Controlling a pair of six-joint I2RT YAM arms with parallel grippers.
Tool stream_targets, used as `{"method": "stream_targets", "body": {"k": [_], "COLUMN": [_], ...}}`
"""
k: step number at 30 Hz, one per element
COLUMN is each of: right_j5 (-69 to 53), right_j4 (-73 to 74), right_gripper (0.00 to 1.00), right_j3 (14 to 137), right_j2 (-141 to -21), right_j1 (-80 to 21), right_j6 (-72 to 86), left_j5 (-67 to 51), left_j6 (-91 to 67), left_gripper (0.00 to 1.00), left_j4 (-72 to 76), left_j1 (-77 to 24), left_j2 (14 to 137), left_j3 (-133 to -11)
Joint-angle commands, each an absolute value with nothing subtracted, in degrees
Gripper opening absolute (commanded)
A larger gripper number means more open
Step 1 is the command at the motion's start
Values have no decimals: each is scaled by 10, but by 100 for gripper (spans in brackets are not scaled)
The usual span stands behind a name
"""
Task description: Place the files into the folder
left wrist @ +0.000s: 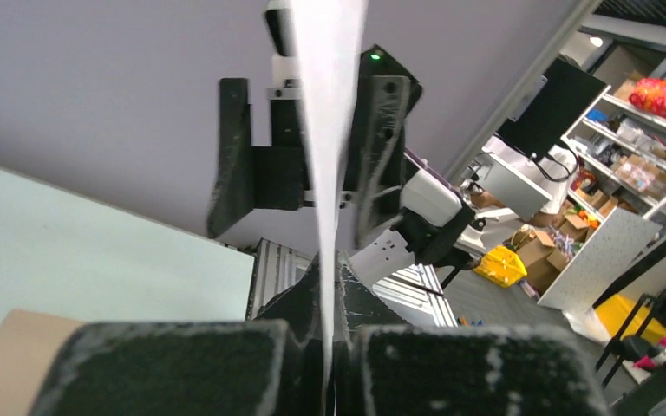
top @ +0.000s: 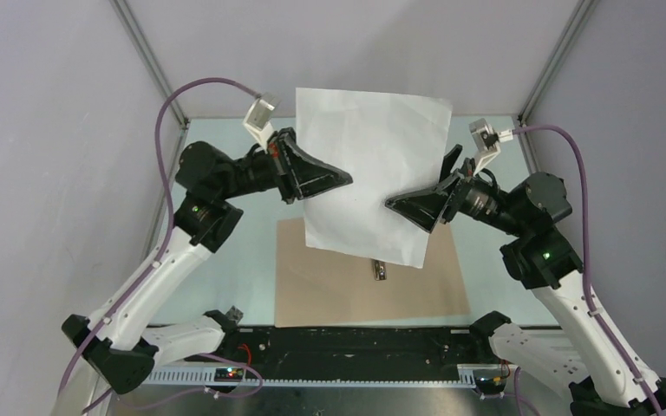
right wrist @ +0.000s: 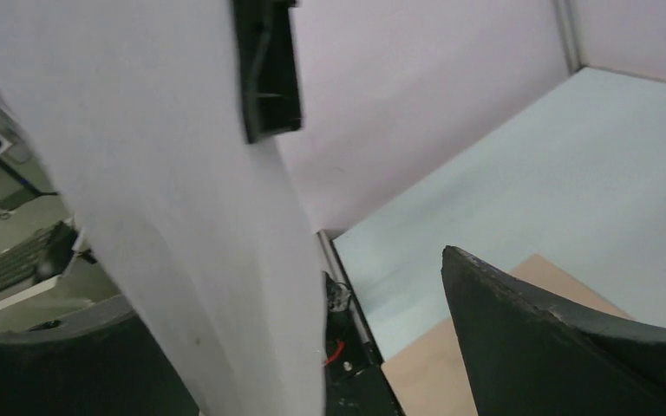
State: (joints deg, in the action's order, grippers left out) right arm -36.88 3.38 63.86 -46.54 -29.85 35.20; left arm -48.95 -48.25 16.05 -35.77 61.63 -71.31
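A white paper sheet (top: 373, 165), one of the files, hangs upright in the air above the table. My left gripper (top: 347, 180) is shut on its left side. In the left wrist view the sheet (left wrist: 325, 130) runs edge-on between the pressed fingertips of that gripper (left wrist: 334, 273). My right gripper (top: 392, 204) stands open at the sheet's lower right. In the right wrist view the paper (right wrist: 182, 225) lies against one finger, the other finger (right wrist: 538, 338) well apart. Below lies the flat tan folder (top: 338, 290), with a small metal clip (top: 381, 271) showing under the sheet's bottom edge.
The pale green table (top: 225, 260) is walled by grey panels with metal corner posts (top: 152, 61). A black rail (top: 355, 342) runs along the near edge between the arm bases. Purple cables (top: 169, 113) loop from both wrists.
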Motion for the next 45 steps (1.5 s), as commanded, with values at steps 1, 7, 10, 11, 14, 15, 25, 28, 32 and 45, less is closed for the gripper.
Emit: {"method": "stream_targets", "body": {"k": [1, 7, 10, 11, 14, 15, 25, 28, 32, 45], "right_j5": [-413, -398, -370, -363, -334, -315, -147, -130, -130, -223], "right_j4": [-78, -45, -11, 16, 53, 71, 114, 43, 22, 43], "right_gripper": [96, 75, 56, 53, 29, 24, 0, 0, 0, 0], "right_j3": [631, 621, 620, 620, 620, 620, 522, 455, 429, 407], "right_j2": [-452, -448, -456, -459, -476, -480, -544, -577, -647, -675], "right_j1": [-302, -318, -322, -322, -323, -323, -329, -349, -368, -342], "right_j6": [406, 403, 389, 382, 366, 357, 254, 222, 188, 115], "left_j5": [-456, -445, -444, -442, -438, -437, -189, -62, 34, 150], "left_j6": [-499, -500, -500, -500, -500, -502, -454, -462, -504, -581], "left_gripper": [0, 0, 0, 0, 16, 27, 94, 96, 95, 95], "left_j4": [162, 161, 161, 162, 162, 162, -104, -179, -222, -256], "left_j1": [-354, -348, -349, -348, -345, -340, -228, -219, -219, -220], "left_j2": [633, 645, 647, 646, 644, 642, 551, 534, 523, 504], "left_j3": [-709, -700, -695, -689, -673, -662, -468, -396, -292, -193]}}
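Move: The file sheet is stretched between the hands. Its middle is about 5 cm left of the right hand, a centimetre ahead and level; the right fingers stand open around its right edge. The open folder's middle lies 5 cm ahead, 5 cm left and 45 cm below that hand, its metal clip 7 cm ahead, 3 cm left. From the left hand, already gripping the sheet, the folder is 7 cm ahead, 4 cm right and 49 cm down. The sheet passes to the right hand, whose open fingers shut on its right edge while nearly in place; the left fingers then open and let go. The right hand carries it down some 30 cm and 8 cm forward towards the folder, tipping its fingers downward. The open left hand drops about 46 cm and swings 20 cm left, turning to point down by the folder's left edge. ##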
